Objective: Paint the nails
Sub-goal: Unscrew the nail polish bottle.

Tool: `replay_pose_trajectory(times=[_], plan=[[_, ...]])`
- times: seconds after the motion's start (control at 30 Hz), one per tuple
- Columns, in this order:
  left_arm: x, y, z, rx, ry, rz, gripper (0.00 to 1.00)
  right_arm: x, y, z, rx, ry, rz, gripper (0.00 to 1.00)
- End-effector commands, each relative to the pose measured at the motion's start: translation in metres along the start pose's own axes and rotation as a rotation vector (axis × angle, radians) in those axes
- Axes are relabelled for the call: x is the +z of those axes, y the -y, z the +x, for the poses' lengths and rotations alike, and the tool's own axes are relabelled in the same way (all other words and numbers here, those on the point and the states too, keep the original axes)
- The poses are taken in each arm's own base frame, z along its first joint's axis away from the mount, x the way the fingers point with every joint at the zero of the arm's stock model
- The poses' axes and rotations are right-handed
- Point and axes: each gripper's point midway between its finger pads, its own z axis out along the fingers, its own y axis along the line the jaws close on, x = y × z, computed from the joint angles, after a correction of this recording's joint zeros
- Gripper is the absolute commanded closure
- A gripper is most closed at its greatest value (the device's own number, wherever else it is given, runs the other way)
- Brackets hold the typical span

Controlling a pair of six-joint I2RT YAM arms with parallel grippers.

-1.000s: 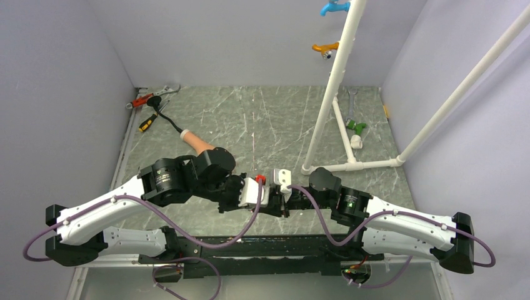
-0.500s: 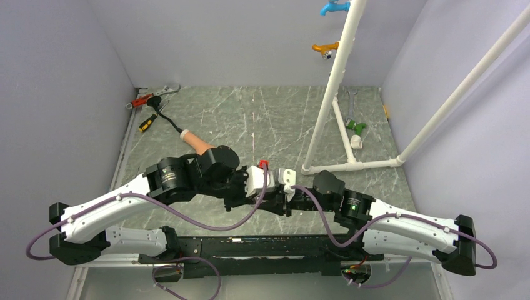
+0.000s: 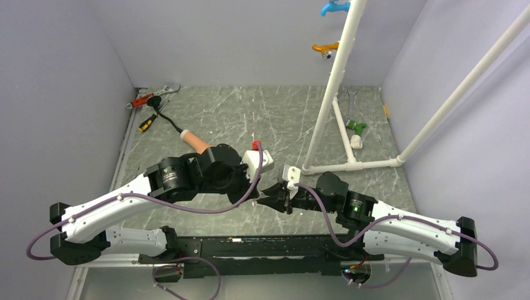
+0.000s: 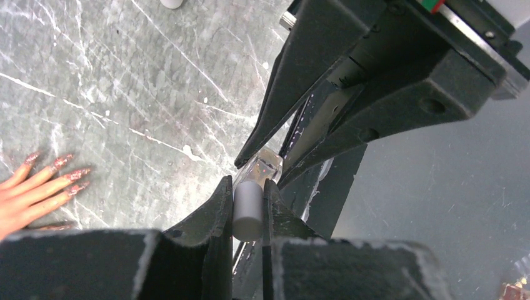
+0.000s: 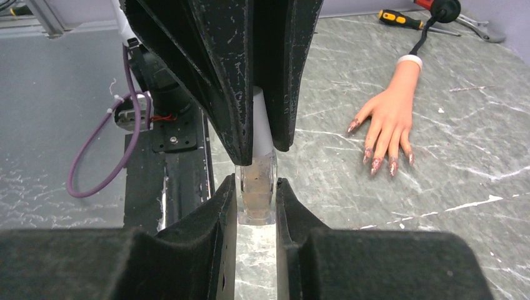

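Observation:
The flesh-coloured mannequin hand (image 5: 392, 115) lies palm down on the marble table; its reddish-pink nails (image 5: 376, 165) point toward me. The nails also show in the left wrist view (image 4: 70, 175). In the top view only the forearm (image 3: 199, 143) shows behind the left arm. My right gripper (image 5: 256, 185) is shut on a small clear bottle (image 5: 257, 190) and holds it above the table. My left gripper (image 4: 248, 185) is shut on the bottle's white cap (image 4: 247, 210). The two grippers meet tip to tip near the front middle (image 3: 267, 195).
A screwdriver (image 3: 147, 122) and a wrench (image 3: 164, 92) lie at the back left. A white pipe frame (image 3: 326, 94) stands at the right with blue and orange hooks up high and a green item (image 3: 357, 127) at its foot. A black rail (image 3: 262, 245) runs along the near edge.
The left wrist has turned, its camera block swinging up and back. The right gripper has shifted slightly right. Both stay joined at the bottle.

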Motion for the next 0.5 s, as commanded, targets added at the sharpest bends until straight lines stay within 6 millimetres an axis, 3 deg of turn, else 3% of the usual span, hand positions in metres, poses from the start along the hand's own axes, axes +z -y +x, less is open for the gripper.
replay_pose_trajectory(times=[0.0, 0.03, 0.3, 0.47], plan=[[0.001, 0.013, -0.012, -0.086, 0.013, 0.035, 1.00, -0.001, 0.019, -0.039, -0.006, 0.135, 0.095, 1.00], [0.000, 0.014, -0.012, -0.089, 0.011, 0.039, 0.99, -0.001, 0.019, -0.039, -0.007, 0.136, 0.096, 1.00], [-0.021, 0.006, -0.025, -0.019, 0.037, -0.003, 0.31, -0.004, 0.019, -0.036, -0.004, 0.122, 0.102, 1.00], [-0.050, -0.004, -0.033, 0.087, 0.042, -0.045, 0.09, -0.006, 0.014, -0.040, 0.001, 0.138, 0.079, 1.00]])
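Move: My left fingers are closed round the cap of the nail polish bottle, whose middle is about 2 cm straight below that hand point. My right fingers hold the glass from the right side, the bottle's middle about 1 cm above their hand point. From my left hand, the practice hand lies roughly 24 cm ahead, 17 cm left and 18 cm down; the white pipe's near end is about 20 cm ahead, 17 cm right and 17 cm down. I open my left fingers wide from their grip on the cap and let go, then lift that hand straight up off the bottle, about 3 cm, with hardly any turn. My right hand keeps its pinch on the glass and eases forward about 1 cm. ##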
